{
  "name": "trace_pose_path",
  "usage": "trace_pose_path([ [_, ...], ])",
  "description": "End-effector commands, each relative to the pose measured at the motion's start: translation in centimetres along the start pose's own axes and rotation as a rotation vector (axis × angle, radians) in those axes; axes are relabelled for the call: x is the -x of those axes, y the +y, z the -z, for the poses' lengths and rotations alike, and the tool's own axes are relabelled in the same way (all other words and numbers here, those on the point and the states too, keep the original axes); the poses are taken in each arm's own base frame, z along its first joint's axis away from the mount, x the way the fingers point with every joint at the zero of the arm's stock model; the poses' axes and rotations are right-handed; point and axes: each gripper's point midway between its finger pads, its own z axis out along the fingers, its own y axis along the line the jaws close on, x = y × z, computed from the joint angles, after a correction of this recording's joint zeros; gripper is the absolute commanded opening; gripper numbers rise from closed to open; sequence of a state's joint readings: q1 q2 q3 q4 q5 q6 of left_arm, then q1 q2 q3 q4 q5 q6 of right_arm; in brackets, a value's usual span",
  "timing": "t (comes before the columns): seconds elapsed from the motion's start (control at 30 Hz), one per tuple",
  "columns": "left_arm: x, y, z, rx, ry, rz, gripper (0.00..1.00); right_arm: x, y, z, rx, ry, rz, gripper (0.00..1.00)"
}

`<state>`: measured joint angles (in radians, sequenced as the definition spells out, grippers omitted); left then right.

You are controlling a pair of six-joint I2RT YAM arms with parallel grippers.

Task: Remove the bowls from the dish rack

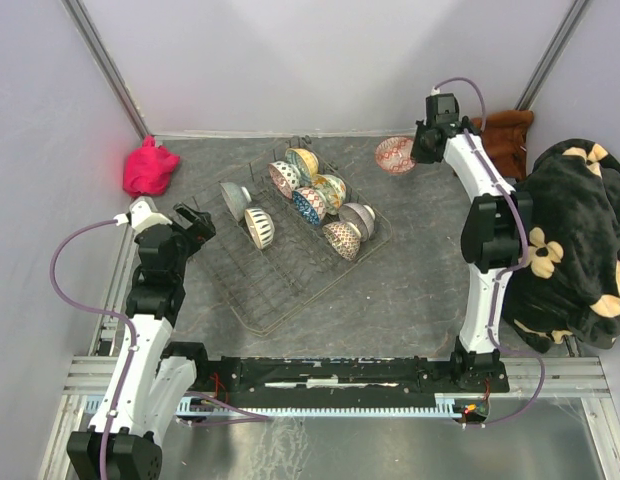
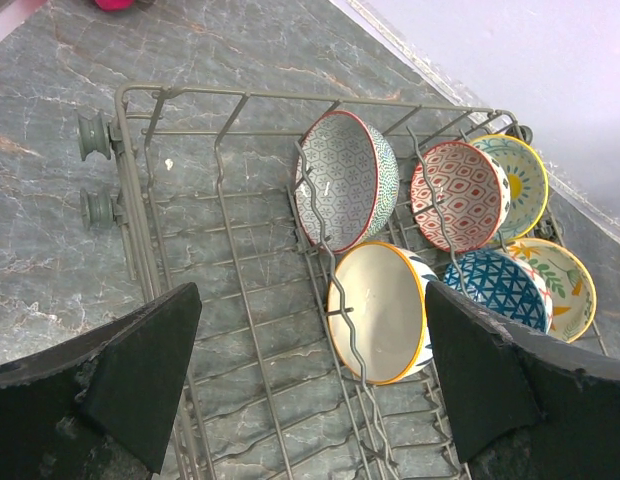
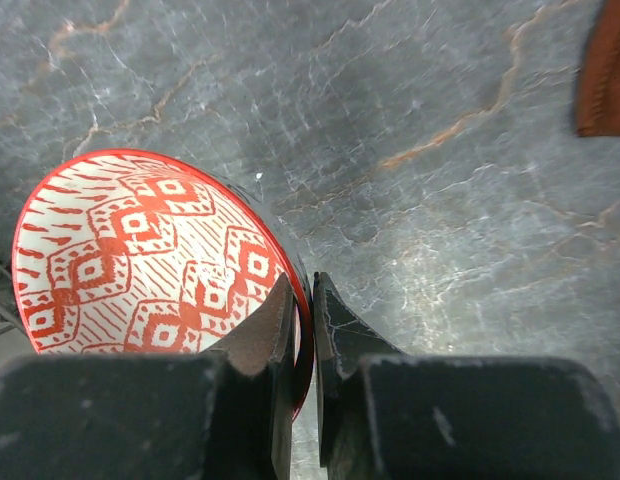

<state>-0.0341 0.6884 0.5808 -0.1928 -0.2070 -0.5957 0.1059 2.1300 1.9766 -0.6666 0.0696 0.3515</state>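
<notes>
The dark wire dish rack (image 1: 290, 275) lies slanted across the middle of the table, with several patterned bowls (image 1: 315, 195) standing on edge between its tines. My left gripper (image 1: 195, 222) hangs open at the rack's left side. In its wrist view the left gripper (image 2: 310, 340) is over the rack (image 2: 230, 230), short of a cream bowl with an orange rim (image 2: 380, 310) and a grey one with a red rim (image 2: 340, 185). At the back right, outside the rack, my right gripper (image 3: 312, 285) is shut on the rim of a red-and-white bowl (image 3: 140, 250) (image 1: 395, 154).
A pink cloth (image 1: 150, 168) lies at the back left corner. A brown item (image 1: 505, 135) and a black flowered blanket (image 1: 575, 240) sit along the right edge. Grey walls close in the table on three sides.
</notes>
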Motion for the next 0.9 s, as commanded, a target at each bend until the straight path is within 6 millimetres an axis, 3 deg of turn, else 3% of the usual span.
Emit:
trace_pose_path([
  [0.0,2.1,-1.8,0.4,-0.06,-0.048,0.017,0.99,4.2,3.2,0.7,0.13,-0.117,-0.052,0.01],
  [0.37,2.1,-2.7,0.5,-0.111,-0.05,0.042,0.99,2.7,4.1,-4.8,0.169,-0.084,-0.117,0.01],
  [0.87,2.0,-2.6,0.1,-0.103,-0.051,0.038,0.99,0.9,4.8,-8.3,0.142,-0.065,-0.118,0.01],
])
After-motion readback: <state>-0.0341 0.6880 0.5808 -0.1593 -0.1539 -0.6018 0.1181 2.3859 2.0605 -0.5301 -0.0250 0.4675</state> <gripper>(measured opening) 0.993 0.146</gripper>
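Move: The right gripper holds the red-patterned bowl by its rim, the bowl hanging about 6 cm to its left. The bare table spot for it lies some 8 cm left, 4 cm ahead and 12 cm below. The rack's near edge is about 15 cm left and level with the hand, the leaf-patterned bowl in it 22 cm left and 5 cm back; the brown cloth lies 24 cm right, 10 cm ahead. From the left gripper the spot is some 45 cm right and 27 cm ahead. Lower the right gripper about 9 cm towards the bare table beyond the rack's right side, easing it some 4 cm forward and 3 cm left on the way down. Keep the fingers pinched on the bowl's rim and roll the hand slightly, under 10 degrees, so its left side rises. ##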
